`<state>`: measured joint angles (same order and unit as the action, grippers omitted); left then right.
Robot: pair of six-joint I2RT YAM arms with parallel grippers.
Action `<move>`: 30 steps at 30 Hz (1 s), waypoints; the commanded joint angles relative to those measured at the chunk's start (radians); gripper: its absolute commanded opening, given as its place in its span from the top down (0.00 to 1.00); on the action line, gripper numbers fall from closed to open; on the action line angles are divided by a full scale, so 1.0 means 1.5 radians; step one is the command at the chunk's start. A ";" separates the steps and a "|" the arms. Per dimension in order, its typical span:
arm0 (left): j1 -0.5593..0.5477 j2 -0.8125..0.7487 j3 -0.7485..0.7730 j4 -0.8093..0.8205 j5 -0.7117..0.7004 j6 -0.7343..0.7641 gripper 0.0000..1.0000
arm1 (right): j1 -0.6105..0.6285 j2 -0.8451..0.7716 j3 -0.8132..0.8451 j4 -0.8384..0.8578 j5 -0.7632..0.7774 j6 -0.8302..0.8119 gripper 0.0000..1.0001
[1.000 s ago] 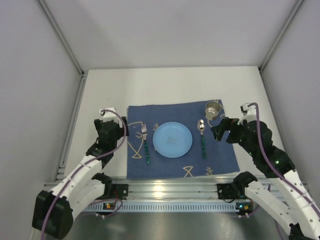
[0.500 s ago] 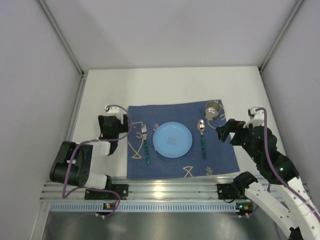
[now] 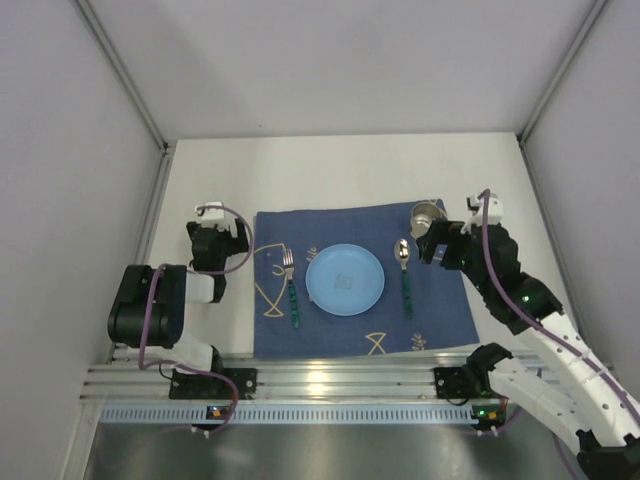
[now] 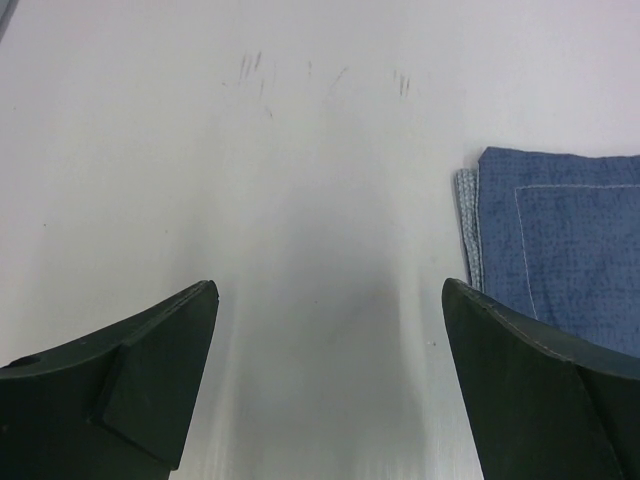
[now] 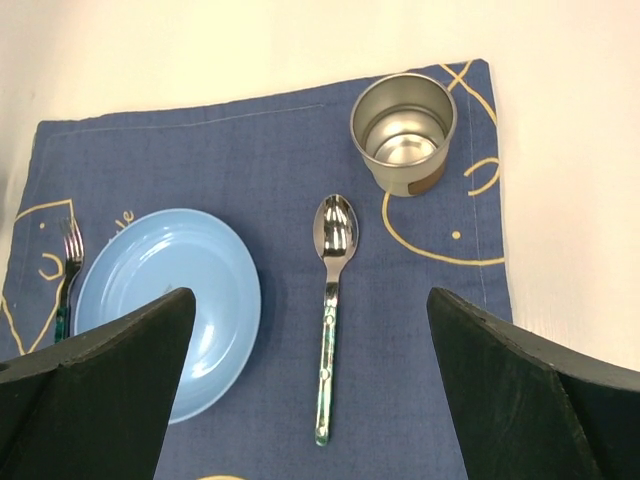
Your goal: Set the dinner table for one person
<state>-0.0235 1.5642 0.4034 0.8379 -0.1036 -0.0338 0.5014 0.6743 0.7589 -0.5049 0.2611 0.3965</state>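
Observation:
On the white dinner table lies a dark blue fish-patterned cloth. On the cloth sit a light blue plate, a fork to its left, a spoon to its right and a metal cup at the far right corner. My left gripper is open over bare table, left of the cloth's far corner. My right gripper is open, hanging above the spoon and holding nothing.
A ribbed aluminium rail runs along the near edge between the arm bases. Grey walls with metal corner posts enclose the table on three sides.
The left arm has folded back towards its base, its gripper staying left of the cloth. The right gripper shifted only a little, staying near the cup and spoon. Tableware has not moved.

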 commanded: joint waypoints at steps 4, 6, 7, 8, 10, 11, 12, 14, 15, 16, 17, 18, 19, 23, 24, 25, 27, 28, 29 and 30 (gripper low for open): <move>0.011 0.004 -0.047 0.144 0.054 -0.012 0.01 | 0.009 0.073 0.005 0.134 -0.008 -0.045 0.00; 0.011 0.002 -0.046 0.140 0.052 -0.012 0.01 | 0.009 0.104 0.004 0.151 -0.020 -0.063 0.00; 0.011 0.001 -0.046 0.139 0.051 -0.011 0.01 | 0.010 0.114 0.003 0.159 -0.020 -0.086 0.00; 0.011 0.000 -0.047 0.139 0.051 -0.011 0.01 | 0.009 0.125 0.003 0.162 -0.008 -0.097 0.00; 0.011 0.001 -0.051 0.151 0.052 -0.009 0.01 | 0.010 0.161 -0.011 0.166 0.022 -0.129 0.00; 0.011 0.002 -0.051 0.150 0.052 -0.009 0.01 | 0.009 0.173 -0.024 0.174 0.046 -0.145 0.00; 0.011 0.002 -0.051 0.152 0.054 -0.009 0.01 | 0.009 0.198 -0.057 0.196 0.056 -0.159 0.00; 0.011 0.002 -0.051 0.152 0.052 -0.009 0.01 | 0.000 0.220 -0.081 0.216 0.066 -0.193 0.00; 0.011 0.002 -0.051 0.152 0.053 -0.009 0.01 | -0.003 0.223 -0.103 0.238 0.065 -0.201 0.00; 0.011 0.001 -0.051 0.152 0.053 -0.009 0.01 | -0.008 0.223 -0.113 0.251 0.067 -0.206 0.00; 0.011 0.001 -0.052 0.152 0.052 -0.009 0.01 | -0.016 0.215 -0.126 0.267 0.074 -0.206 0.00; 0.011 0.001 -0.052 0.152 0.053 -0.009 0.01 | -0.019 0.208 -0.155 0.319 0.083 -0.209 0.00; 0.011 0.001 -0.051 0.152 0.052 -0.009 0.01 | -0.021 0.201 -0.173 0.350 0.115 -0.214 0.00; 0.011 0.001 -0.052 0.153 0.052 -0.010 0.01 | -0.048 0.177 -0.302 0.562 0.149 -0.259 0.00; 0.011 0.001 -0.051 0.152 0.052 -0.010 0.01 | -0.063 0.189 -0.310 0.582 0.143 -0.259 0.00; 0.011 0.002 -0.052 0.153 0.052 -0.009 0.01 | -0.079 0.204 -0.313 0.609 0.136 -0.244 0.00; 0.011 0.002 -0.052 0.152 0.052 -0.009 0.01 | -0.119 0.248 -0.329 0.647 0.125 -0.217 0.00; 0.011 0.002 -0.051 0.153 0.052 -0.009 0.01 | -0.128 0.258 -0.322 0.659 0.124 -0.220 0.00; 0.011 0.002 -0.051 0.153 0.052 -0.010 0.01 | -0.134 0.277 -0.322 0.697 0.120 -0.234 0.00; 0.011 0.001 -0.052 0.154 0.052 -0.008 0.01 | -0.141 0.289 -0.320 0.716 0.115 -0.241 0.00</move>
<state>-0.0139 1.5646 0.3325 0.9874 -0.0414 -0.0422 0.3168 1.0691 0.2684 0.3172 0.4324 0.0574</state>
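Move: Straight ahead of the empty right hand, about 13 cm out and 18 cm below it, stands the metal cup. The spoon lies level with the hand, some 5 cm to its left and 22 cm down; the plate's middle is about 19 cm to the left, about 1 cm nearer the base and 21 cm down. From the resting left hand the cup is roughly 50 cm to the right, 3 cm farther out and slightly lower. Sinking about 16 cm in all, the right hand first eases forward some 5 cm, drops steeply, then swings about 9 cm to the right, ending low over the mat's right edge beside the cup. Its left side rolls down some 25 degrees and it turns slightly clockwise; the fingers stay wide open and grip nothing. ##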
